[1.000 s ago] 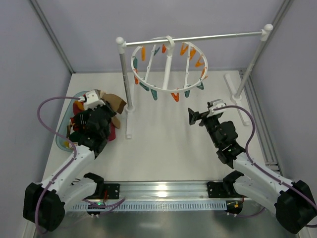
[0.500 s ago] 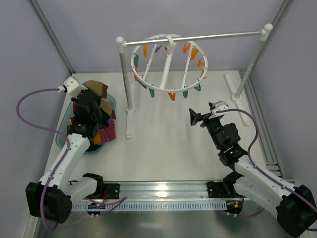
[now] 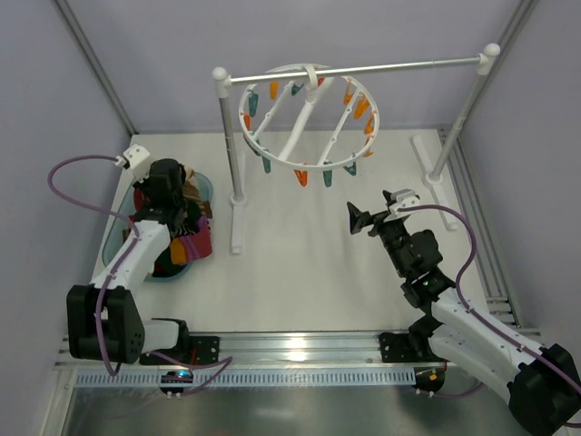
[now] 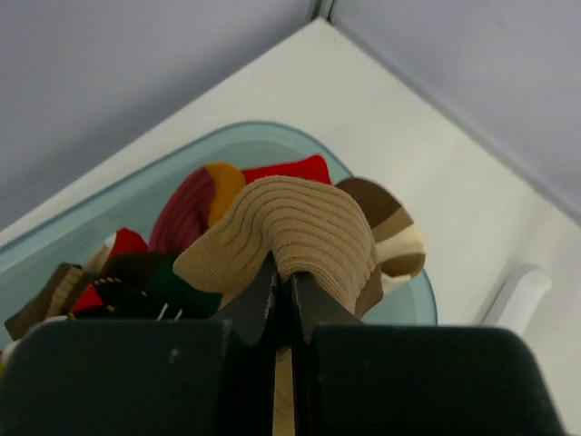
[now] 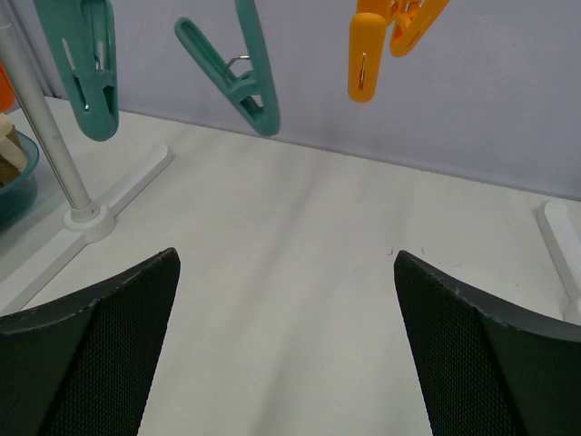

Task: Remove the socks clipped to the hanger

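Observation:
My left gripper (image 3: 182, 193) hangs over a teal bowl (image 3: 115, 243) at the left of the table. Its jaws (image 4: 283, 280) are shut on a tan ribbed sock (image 4: 300, 222), which drapes over the fingertips. Below it in the bowl lie several more socks (image 4: 136, 272) in maroon, red, dark green and brown. The round white hanger (image 3: 309, 116) hangs tilted from the rack's bar, and its orange and teal clips hold no socks that I can see. My right gripper (image 3: 363, 218) stands open over bare table below the hanger, with nothing between its fingers (image 5: 91, 345).
The white-posted rack has a metal bar (image 3: 363, 69), a left post (image 3: 231, 154) with a long foot (image 3: 238, 227), and a right post (image 3: 458, 118). Teal clips (image 5: 241, 77) and an orange clip (image 5: 381, 45) dangle above my right gripper. Grey walls close in on three sides.
My left arm has swung left and back, carrying the tan sock over the bowl. The hanger is swinging and its tilt has shifted. The right arm has barely moved.

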`<state>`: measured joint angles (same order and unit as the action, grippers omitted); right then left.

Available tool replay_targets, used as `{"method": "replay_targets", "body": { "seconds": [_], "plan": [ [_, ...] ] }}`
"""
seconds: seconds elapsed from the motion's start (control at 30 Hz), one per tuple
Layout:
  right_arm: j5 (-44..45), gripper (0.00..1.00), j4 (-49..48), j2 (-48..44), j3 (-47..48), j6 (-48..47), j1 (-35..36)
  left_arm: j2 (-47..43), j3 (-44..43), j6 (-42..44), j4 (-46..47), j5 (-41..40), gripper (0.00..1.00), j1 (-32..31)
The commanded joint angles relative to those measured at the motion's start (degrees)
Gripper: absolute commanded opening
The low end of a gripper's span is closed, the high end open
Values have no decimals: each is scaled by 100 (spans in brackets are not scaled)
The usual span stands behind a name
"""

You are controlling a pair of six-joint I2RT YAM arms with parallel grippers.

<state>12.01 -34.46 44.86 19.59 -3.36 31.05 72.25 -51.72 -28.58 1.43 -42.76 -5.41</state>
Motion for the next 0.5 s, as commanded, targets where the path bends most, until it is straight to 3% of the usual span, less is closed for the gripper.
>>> {"method": "replay_targets", "body": {
  "seconds": [0.0, 0.23, 0.3, 0.37, 0.4, 0.47],
  "plan": [
    [-50, 100, -290, -118, -52, -25, 15, 158, 127, -376, -223, 356, 0, 22],
    [-41, 100, -342, -241, -149, 1, 7, 106, 602, -710, -108, 901, 0, 84],
    [-41, 99, -334, -241, -158, 10, 15, 9, 611, -728, -125, 954, 10, 84],
    [-41, 100, -334, -232, -149, 10, 15, -96, 637, -737, -126, 954, 49, 84],
    [-15, 100, -325, -232, -149, 10, 7, -132, 646, -754, -126, 954, 73, 84],
    [-23, 100, -325, -215, -140, 19, 15, -202, 672, -807, -126, 954, 97, 84]
  ]
}}
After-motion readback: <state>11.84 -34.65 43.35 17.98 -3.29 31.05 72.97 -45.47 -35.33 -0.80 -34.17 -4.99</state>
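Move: The left hand, still gripping the tan ribbed sock, is already over the sock basket, whose heaped middle lies about 4 cm back, 1 cm left and 17 cm below. In the heap, the maroon-and-yellow sock is some 6 cm left and 1 ahead, and the brown-striped toe about 6 cm ahead and 4 right. The frame's foot bar stands roughly 21 cm right and 2 back. From the idle right hand the heap is about 57 cm left and 5 ahead. The left hand sinks quickly, about 7 cm, towards the socks heaped in the basket, easing some 2 cm to its right while the wrist turns and tips down a little, less than 10 degrees. Near the bottom of this drop it all but stops and its shut fingers spring almost fully open, letting go of the tan ribbed sock over the heap as the hand just starts to lift. ##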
